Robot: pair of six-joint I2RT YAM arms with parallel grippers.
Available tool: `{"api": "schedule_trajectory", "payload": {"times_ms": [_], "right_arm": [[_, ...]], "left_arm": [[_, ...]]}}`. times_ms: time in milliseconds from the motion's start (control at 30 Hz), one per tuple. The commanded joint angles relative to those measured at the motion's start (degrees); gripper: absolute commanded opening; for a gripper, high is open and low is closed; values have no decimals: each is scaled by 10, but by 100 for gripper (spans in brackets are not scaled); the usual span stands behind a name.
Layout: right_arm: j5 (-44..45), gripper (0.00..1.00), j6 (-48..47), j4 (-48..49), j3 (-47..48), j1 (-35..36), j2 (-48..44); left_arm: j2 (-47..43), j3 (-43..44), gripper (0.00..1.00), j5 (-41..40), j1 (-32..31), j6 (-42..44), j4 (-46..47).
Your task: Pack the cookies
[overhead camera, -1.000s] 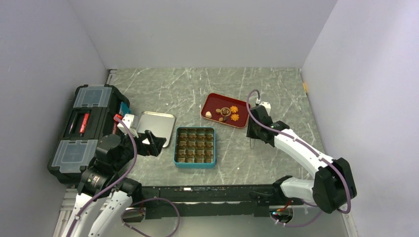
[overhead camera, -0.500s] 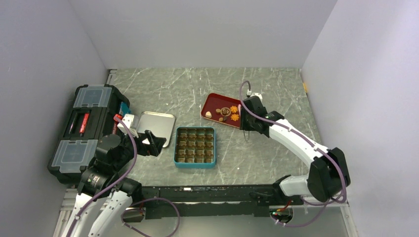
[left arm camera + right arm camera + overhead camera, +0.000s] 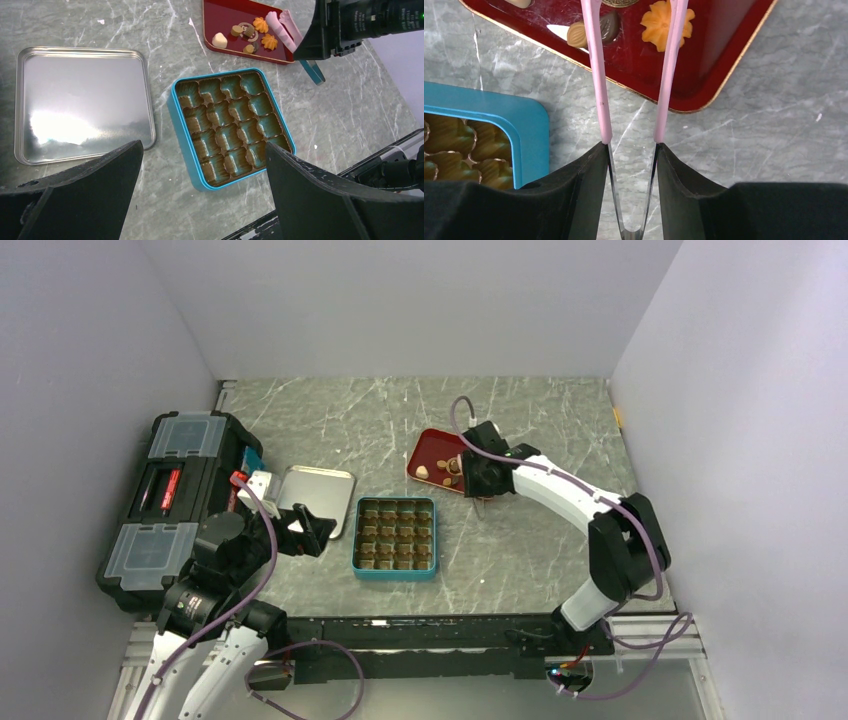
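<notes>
The cookies lie in a red tray (image 3: 430,448): a cream lump (image 3: 219,39), two orange flowers (image 3: 260,24), and a round dark one (image 3: 246,31) with small brown pieces beside it. My right gripper (image 3: 480,478) is shut on pink-tipped tongs (image 3: 596,75). The tong arms stand apart and reach over the tray's near edge (image 3: 704,60). One arm crosses an orange flower cookie (image 3: 656,22), and a brown piece (image 3: 584,32) lies by the other. The tong tips are over the tray. My left gripper (image 3: 202,150) is open and empty to the left of the teal tin (image 3: 180,120).
The teal tin (image 3: 356,540) with brown compartments sits mid-table, with its corner (image 3: 499,115) close to the left of the tongs. Its silver lid (image 3: 315,498) lies left of it. A black toolbox (image 3: 170,500) stands at the far left.
My right arm has swung left and away from the base, bringing the tongs from right of the tray to over its cookies. The left arm has not moved.
</notes>
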Motion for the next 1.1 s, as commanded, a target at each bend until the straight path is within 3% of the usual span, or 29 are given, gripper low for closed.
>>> {"api": "schedule_trajectory", "payload": {"times_ms": [0, 1067], "right_arm": [[-25, 42, -15, -6, 39, 7, 28], [-10, 41, -37, -6, 104, 8, 138]], "left_arm": [[2, 11, 99, 7, 0, -1, 12], [6, 12, 99, 8, 4, -1, 12]]}}
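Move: The right hand holds pink-tipped tongs; the dark cookie on the tray's round emblem lies about 9 cm ahead, 3 cm left and 7 cm below. The near orange cookie is 6 cm straight ahead, the brown shell cookie 6 cm ahead and 4 cm left, both equally low. The teal box is centred about 7 cm back and 16 cm left. From the left hand the dark cookie lies 20 cm ahead, 27 cm right and 22 cm below. Right hand lowers the tongs about 4 cm, shifting 2–3 cm left, towards the dark cookie, keeping its grip. ##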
